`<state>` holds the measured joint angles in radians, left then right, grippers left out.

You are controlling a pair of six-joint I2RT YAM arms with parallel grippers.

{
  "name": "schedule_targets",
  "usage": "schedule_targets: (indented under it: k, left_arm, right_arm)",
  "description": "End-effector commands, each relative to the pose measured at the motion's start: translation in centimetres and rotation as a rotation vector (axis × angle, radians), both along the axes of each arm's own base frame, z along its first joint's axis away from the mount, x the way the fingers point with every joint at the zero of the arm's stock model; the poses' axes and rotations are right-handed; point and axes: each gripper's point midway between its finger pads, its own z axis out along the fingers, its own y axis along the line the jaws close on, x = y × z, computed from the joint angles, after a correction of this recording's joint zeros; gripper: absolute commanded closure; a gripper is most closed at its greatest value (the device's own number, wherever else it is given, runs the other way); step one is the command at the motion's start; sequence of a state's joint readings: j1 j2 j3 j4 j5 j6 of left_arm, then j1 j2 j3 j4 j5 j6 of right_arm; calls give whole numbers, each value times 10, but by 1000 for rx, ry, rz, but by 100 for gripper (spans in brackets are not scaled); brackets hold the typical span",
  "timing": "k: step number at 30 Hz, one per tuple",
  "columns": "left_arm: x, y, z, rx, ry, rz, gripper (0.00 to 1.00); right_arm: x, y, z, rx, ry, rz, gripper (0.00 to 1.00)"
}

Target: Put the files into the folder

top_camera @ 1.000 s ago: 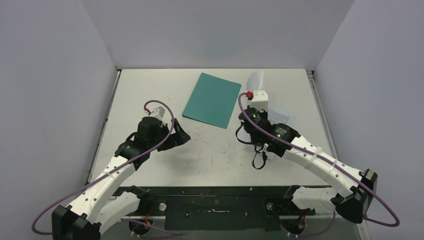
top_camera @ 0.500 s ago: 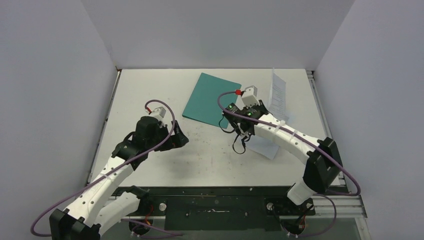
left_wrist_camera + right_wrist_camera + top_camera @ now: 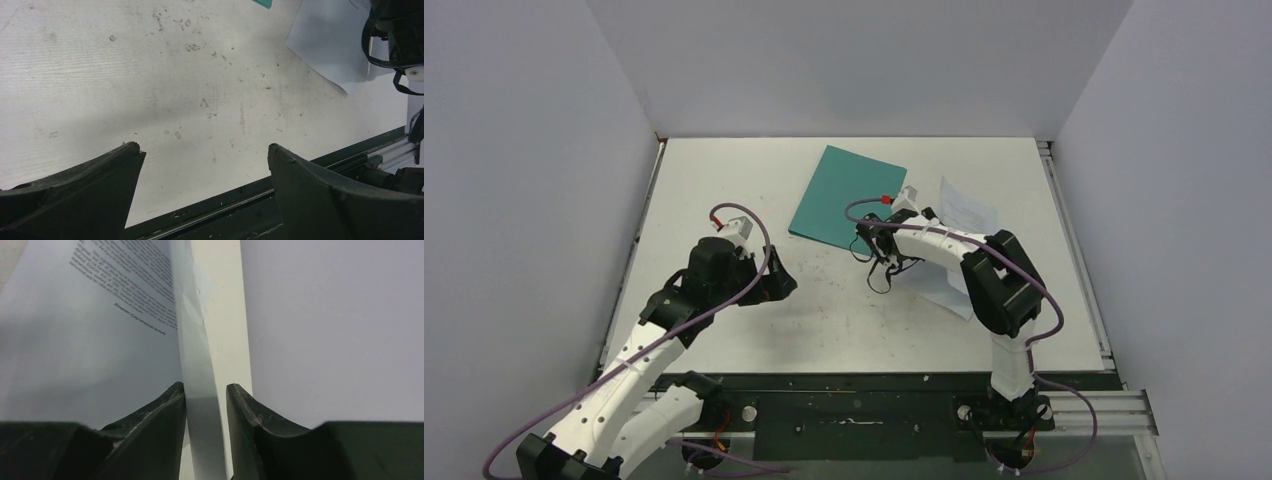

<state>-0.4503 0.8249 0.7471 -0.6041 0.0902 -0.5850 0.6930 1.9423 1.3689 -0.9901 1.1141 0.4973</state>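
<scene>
The teal folder lies shut and flat on the table at the back centre; one corner shows in the left wrist view. White files lie to its right, also seen as files. One printed sheet stands lifted off that pile. My right gripper is just right of the folder's edge. In its wrist view, the right gripper has narrowly parted jaws. The printed sheet runs between them, against the left finger, with a gap to the right one. My left gripper hovers wide open over bare table, holding nothing.
The white table is scuffed and speckled with dirt. Its dark front rail runs just past my left fingers. Grey walls close in the back and both sides. The right arm's elbow stands over the flat files.
The right arm has swung left toward the folder and its elbow has folded inward. The lifted sheet has dropped lower, and the right jaws have parted slightly. The left arm barely moved.
</scene>
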Motion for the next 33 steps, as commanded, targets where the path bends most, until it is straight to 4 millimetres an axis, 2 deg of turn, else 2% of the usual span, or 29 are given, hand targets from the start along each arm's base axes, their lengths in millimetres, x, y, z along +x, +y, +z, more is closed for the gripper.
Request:
schedule_targets:
  k: [1,6,13,21,27,33]
  left_arm:
    - [1,0,11,5,-44,-17,3]
    - [0,0,12,2,-47,-22,4]
    - [-1,-1,14,-5,-55,-27,4]
    - [-2,2,15,-3,-68,-15,4]
    - [-2,3,15,-1,-70,-10,4]
    - [-4,2,14,-1,-69,-11,4]
  right_arm:
    - [19,12,0,69,-39,1,58]
    - [21,22,-2,160,-34,18,37]
    - [21,48,7,401,-35,86,19]
    - [31,87,20,707,-78,181,12]
    - [44,102,8,889,-118,181,12]
    - [59,124,-14,1133,-133,171,13]
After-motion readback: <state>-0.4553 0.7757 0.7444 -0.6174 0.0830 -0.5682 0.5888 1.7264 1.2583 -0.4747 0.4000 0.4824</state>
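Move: The folder's middle lies about 25 cm to the right gripper's left, 20 cm farther out and 8 cm below; its nearest corner is some 18 cm left and 5 cm ahead. The lower file lies on the table almost straight under this gripper, its middle about 4 cm ahead and 8 cm down, with the upper file still at the parting fingers. From the left gripper the folder is some 33 cm ahead, 16 cm right and 13 cm down. Let go of the upper file over the lower one: sink the right gripper about 2 cm while the fingers go on opening, nearly all the way. Then sweep left towards the folder's near right corner, about 10 cm in all and a little forward, arcing up and back down, and roll the wrist some 50 degrees so the right-pointing fingers turn down. ##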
